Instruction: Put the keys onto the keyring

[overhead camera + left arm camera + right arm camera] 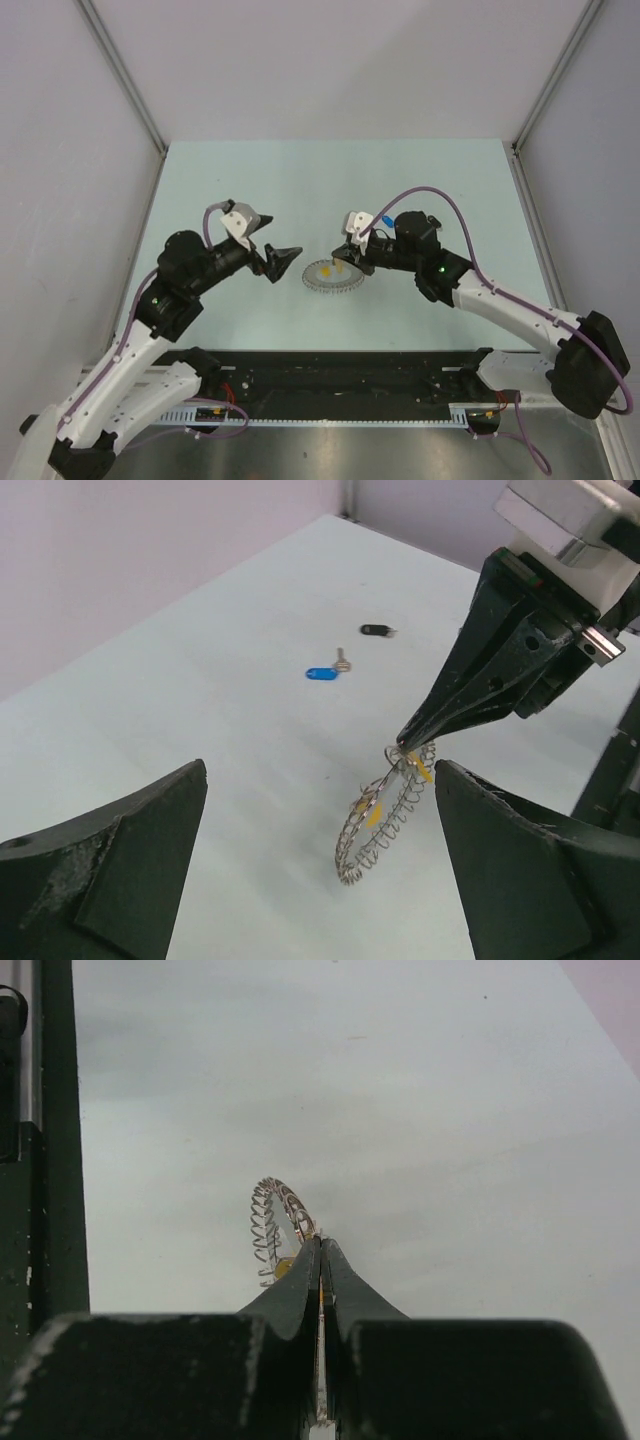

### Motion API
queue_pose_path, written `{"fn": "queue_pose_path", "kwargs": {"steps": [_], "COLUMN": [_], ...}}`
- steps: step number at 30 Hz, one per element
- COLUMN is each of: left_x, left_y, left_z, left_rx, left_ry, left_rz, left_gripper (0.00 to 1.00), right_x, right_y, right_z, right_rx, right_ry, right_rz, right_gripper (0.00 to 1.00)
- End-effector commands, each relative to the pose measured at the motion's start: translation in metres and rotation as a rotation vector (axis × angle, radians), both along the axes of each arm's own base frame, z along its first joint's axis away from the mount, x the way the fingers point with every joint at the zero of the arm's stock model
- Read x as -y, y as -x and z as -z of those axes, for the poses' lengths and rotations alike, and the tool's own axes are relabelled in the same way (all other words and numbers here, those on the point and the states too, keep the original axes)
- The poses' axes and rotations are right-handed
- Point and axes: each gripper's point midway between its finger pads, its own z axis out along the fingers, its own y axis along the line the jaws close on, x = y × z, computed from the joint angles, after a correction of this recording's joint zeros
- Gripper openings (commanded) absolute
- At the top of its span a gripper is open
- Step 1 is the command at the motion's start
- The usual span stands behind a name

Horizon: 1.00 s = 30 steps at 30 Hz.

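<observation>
The keyring (375,830), a coiled silvery wire ring, hangs tilted from my right gripper above the table; it also shows in the top view (330,277) and the right wrist view (272,1222). My right gripper (405,742) (321,1242) (345,262) is shut at the ring's upper rim, with a sliver of the yellow key (425,770) between its tips. A second yellow patch (372,815) shows inside the ring. The blue key (320,672) and the black key (375,630) lie flat farther back. My left gripper (320,770) (278,238) is open and holds nothing, just left of the ring.
The pale green table (250,190) is walled in by grey panels. A black rail (330,375) with the arm bases runs along the near edge. The right arm's cable (430,190) loops above its wrist.
</observation>
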Motion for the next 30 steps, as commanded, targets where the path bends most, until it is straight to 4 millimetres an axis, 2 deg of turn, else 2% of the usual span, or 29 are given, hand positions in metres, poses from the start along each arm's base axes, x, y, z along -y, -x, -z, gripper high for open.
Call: {"fn": "queue_pose_path", "kwargs": {"steps": [1,2,4,5,10,12,18,26,30], "left_x": [-0.043,-0.049,-0.060,-0.066,-0.081,-0.085,-0.099,-0.102,-0.102], "left_y": [-0.012,-0.013,-0.012,-0.014,-0.017,-0.018,-0.018,-0.017,-0.015], "left_z": [0.015,0.025,0.030,0.036,0.031,0.031,0.026,0.024,0.022], "left_rx": [-0.052,-0.066,-0.069,-0.076,-0.050,-0.053,-0.039,-0.031,-0.027], "left_ry": [0.007,-0.002,0.000,-0.013,-0.014,-0.012,0.018,0.033,0.042], "left_rz": [-0.265,-0.297,-0.348,-0.385,-0.460,-0.479,-0.544,-0.550,-0.541], "left_gripper": [1.00,1.00,1.00,1.00,1.00,1.00,1.00,1.00,1.00], "right_x": [-0.009,-0.011,-0.015,-0.017,-0.024,-0.026,-0.036,-0.047,-0.049], "right_y": [-0.023,-0.027,-0.037,-0.042,-0.054,-0.054,-0.041,-0.002,0.010], "right_z": [-0.020,-0.023,-0.013,-0.016,-0.003,0.009,0.032,0.062,0.078], "right_rx": [0.052,0.058,0.046,0.054,0.031,0.003,-0.061,-0.165,-0.211], "right_ry": [-0.021,-0.021,0.002,0.000,0.021,0.038,0.095,0.171,0.187], "right_rz": [0.010,0.012,0.028,0.032,0.054,0.054,0.061,0.056,0.075], "right_gripper": [0.00,0.00,0.00,0.00,0.00,0.00,0.00,0.00,0.00]}}
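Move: My right hand grips the keyring, whose middle hangs about 4 cm below the fingertips and 2 cm back, 1 cm to their left. It is headed for bare table, some 3 cm back, 8 cm left and 20 cm below. From this hand the blue-tagged key lies about 16 cm ahead and 14 cm right, the black key tag 17 cm ahead and 25 cm right, both on the table. From my empty left hand the keyring is level fore and aft, 9 cm right, 12 cm below. I keep my right fingers shut on the keyring and carry it down about 7 cm over the bare table, first reaching some 4 cm forward, then swinging back again and left, the fingers tipping a little more downward. Meanwhile my open left hand draws clear of the keyring, roughly 10 cm to the left and slightly down, turning some 30 degrees counter-clockwise. ##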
